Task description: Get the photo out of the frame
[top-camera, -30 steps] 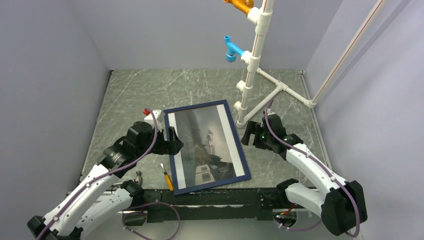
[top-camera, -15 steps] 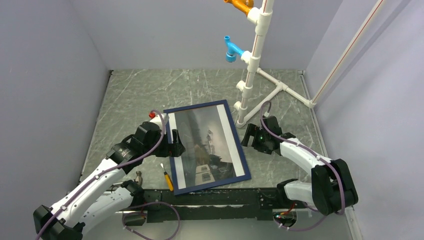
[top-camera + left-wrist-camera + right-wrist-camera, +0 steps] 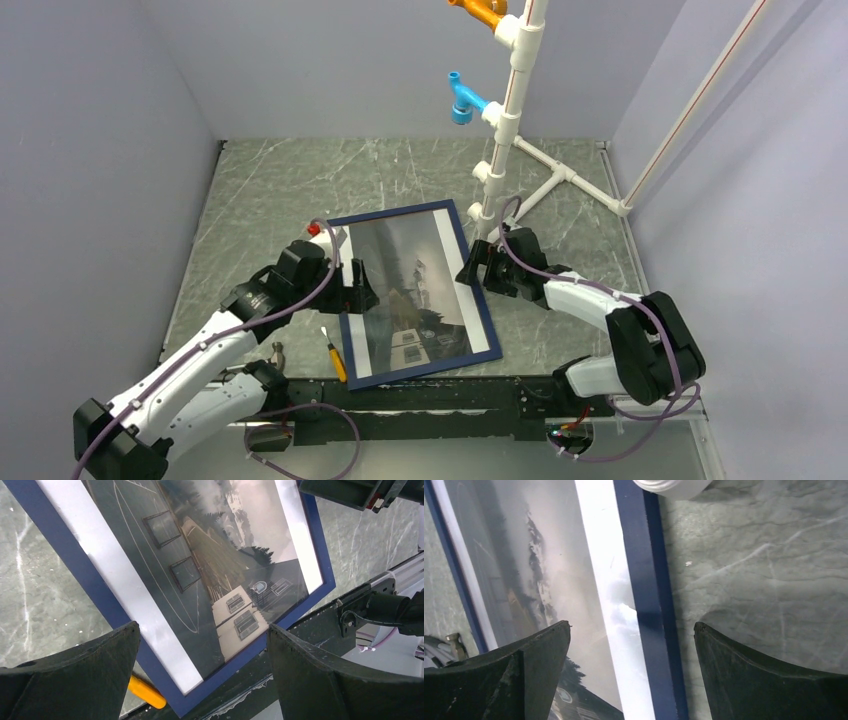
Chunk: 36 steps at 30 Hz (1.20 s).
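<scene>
The navy blue frame [image 3: 425, 372] lies flat on the table with the photo [image 3: 410, 285] inside it, a dark greyish scene with white strips along both long sides. My left gripper [image 3: 358, 286] is open at the frame's left long edge. In the left wrist view the left gripper [image 3: 203, 627] hovers with jaws wide over the frame [image 3: 90, 582] and photo [image 3: 200, 555] near the lower corner. My right gripper [image 3: 471, 270] is open at the right long edge. In the right wrist view the right gripper [image 3: 632, 625] straddles the frame border [image 3: 644, 580] beside the photo [image 3: 524, 555], holding nothing.
A screwdriver with a yellow handle [image 3: 333, 357] lies just left of the frame's near corner, its handle [image 3: 145, 692] under my left finger. A white pipe stand [image 3: 505, 130] with blue and orange fittings has a foot [image 3: 674, 486] by the frame's far right corner. A black rail [image 3: 420, 400] runs along the near edge.
My left gripper has come down a little at the frame's left edge. My right gripper has moved left to the frame's right edge. Both stay open; the frame has not moved.
</scene>
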### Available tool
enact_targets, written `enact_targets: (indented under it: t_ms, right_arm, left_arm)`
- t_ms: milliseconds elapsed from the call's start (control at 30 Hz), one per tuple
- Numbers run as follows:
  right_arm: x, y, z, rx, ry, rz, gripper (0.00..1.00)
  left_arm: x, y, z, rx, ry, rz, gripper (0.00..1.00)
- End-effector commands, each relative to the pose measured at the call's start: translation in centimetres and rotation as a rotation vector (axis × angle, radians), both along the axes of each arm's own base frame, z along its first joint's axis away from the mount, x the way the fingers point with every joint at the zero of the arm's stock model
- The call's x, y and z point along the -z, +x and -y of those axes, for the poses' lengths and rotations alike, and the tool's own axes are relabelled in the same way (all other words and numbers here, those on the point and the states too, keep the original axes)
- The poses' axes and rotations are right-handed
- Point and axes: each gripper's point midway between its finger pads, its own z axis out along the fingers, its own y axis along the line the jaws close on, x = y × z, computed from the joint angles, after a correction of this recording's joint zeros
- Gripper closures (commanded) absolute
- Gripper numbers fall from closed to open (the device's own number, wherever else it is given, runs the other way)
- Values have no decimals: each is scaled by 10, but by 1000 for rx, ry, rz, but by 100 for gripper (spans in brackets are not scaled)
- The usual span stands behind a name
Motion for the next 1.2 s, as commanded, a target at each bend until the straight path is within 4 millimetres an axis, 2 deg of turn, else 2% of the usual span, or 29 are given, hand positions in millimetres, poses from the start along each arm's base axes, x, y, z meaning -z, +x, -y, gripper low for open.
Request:
enact_targets:
  t_ms: [0,133,333,567,633,833,1000,1167]
  right_arm:
    - [19,-23,-8,-14,12,-114,5]
    - [19,-20,-19,-26,-3,-110,14]
    - [31,-23,-19,12,-189,-62,23]
    - [32,-16,-17,81,-283,13,35]
    - [30,-14,-15,93,-304,41,42]
    - [27,-13,-13,98,-350,93,54]
    - [23,-14,-18,72,-382,143,61]
    - [16,-12,-27,38,-416,180,68]
  left_arm:
    - [-6,1,12,25,-45,-10,1]
    - [-7,3,16,24,-66,-13,1]
    - [-5,7,15,10,-49,-22,1]
    - [-5,10,20,8,-63,-28,1]
    - [-4,9,22,23,-69,-35,1]
    - [-6,5,34,86,-118,-39,1]
    - [-16,1,51,177,-192,-21,1]
    - [-20,-2,60,227,-233,-20,1]
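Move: The right hand stands with open fingers almost over the frame's right rim; the stretch between them is level with the hand, about 1 cm to its right and 2 cm below. The photo's middle lies some 13 cm to the hand's left and 3 cm nearer the base, and the white pipe stand's foot about 9 cm ahead, 1 cm to the right. From the left hand, that rim stretch is roughly 20 cm right, 5 cm ahead and 12 cm below. Leftward about 3.5 cm goes the right hand, its outer finger pushing the frame's right rim along, then it eases back about 1 cm to the right. It sinks slightly, rolls its left side down some 20 degrees, and brings its fingers in around the rim. The left hand, open, dips a little, then rises and shifts right over the photo. ##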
